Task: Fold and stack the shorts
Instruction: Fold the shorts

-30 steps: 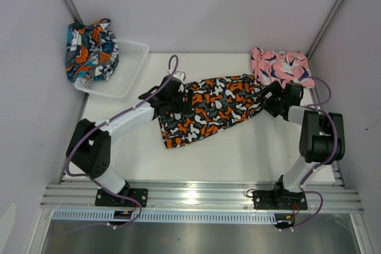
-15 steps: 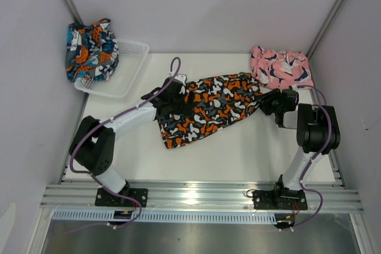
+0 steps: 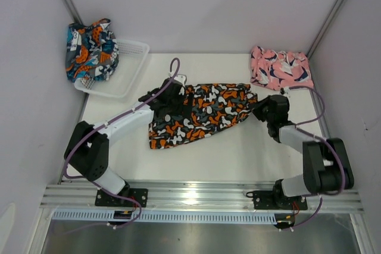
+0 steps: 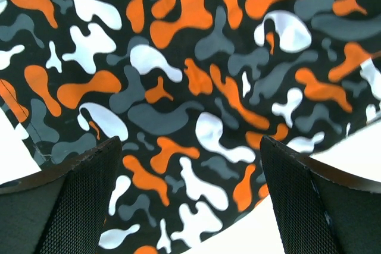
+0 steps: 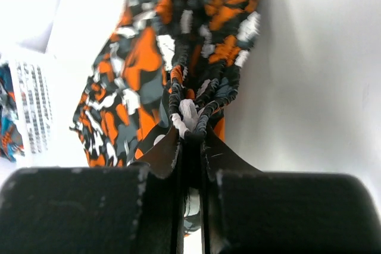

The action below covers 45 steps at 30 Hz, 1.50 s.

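Note:
The black shorts with orange-white blotches lie spread across the table's middle. My left gripper hovers open over their left half; in the left wrist view the patterned cloth fills the space between its fingers, untouched. My right gripper is shut on the bunched elastic waistband at the shorts' right end, with the cloth pinched between its jaws. The pink shorts lie crumpled at the back right. The teal-navy shorts hang over the basket's far left corner.
A white mesh basket stands at the back left, its side also showing in the right wrist view. Grey walls close in the table on the left, back and right. Bare white tabletop lies in front of the shorts.
My right gripper has closed on the black shorts' waistband and swung forward and left. The shorts have shifted left and toward the front. The left gripper has stayed open above them.

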Each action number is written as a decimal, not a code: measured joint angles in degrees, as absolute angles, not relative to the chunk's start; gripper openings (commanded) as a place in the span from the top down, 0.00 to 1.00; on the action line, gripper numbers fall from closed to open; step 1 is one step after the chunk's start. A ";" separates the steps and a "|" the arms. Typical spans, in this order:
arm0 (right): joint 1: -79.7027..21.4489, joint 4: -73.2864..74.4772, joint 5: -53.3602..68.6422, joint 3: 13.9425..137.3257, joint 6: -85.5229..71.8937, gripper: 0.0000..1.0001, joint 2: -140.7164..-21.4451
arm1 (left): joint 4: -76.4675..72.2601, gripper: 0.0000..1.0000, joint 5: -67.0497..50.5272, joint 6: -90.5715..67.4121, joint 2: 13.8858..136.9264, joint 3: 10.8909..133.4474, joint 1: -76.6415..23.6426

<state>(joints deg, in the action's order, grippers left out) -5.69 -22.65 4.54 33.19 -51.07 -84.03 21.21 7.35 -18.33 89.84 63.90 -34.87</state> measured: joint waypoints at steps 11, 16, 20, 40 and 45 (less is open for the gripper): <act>-15.46 -4.47 -12.25 33.41 -40.03 0.97 -64.18 | 21.78 0.01 8.34 -17.96 89.58 61.36 -34.98; -17.52 3.70 -13.80 32.32 -42.48 0.61 -62.76 | 21.91 0.01 8.34 -17.93 89.84 61.32 -35.57; -20.01 7.11 -12.75 26.89 -47.75 0.08 -59.68 | 22.46 0.01 8.38 -17.61 91.55 62.67 -38.35; -4.58 0.93 2.11 12.71 -55.51 0.01 -48.90 | 25.61 0.01 6.22 -14.90 112.22 93.84 -52.34; -0.19 -5.72 7.14 11.90 -55.94 0.01 -52.53 | 27.27 0.01 3.18 -15.05 121.05 102.30 -52.88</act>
<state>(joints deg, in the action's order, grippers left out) -0.19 -5.72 7.14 11.90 -55.94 -52.53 27.27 3.18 -15.05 121.05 102.30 -52.88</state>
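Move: The right hand already pinches the right end of the dark patterned shorts, raised off the table; the bare table it is taken to lies about 12 cm back, 1 cm left and 6 cm below. From that hand the shorts' middle is about 19 cm left and 3 cm back, the pink shorts some 22 cm ahead and 10 cm right. From the open left hand, the shorts' right end is about 23 cm right, level ahead, 3 cm lower; their middle is 5 cm right, 3 cm back, 8 cm below. Back towards the base the right hand draws the pinched shorts end some 12 cm, first lifting it, then lowering; its fingers open wide to let go, then it eases slightly right and forward. The left hand dips back a little, then swings about 20 cm right over the shorts towards their right end, turning clockwise, fingers still open. ##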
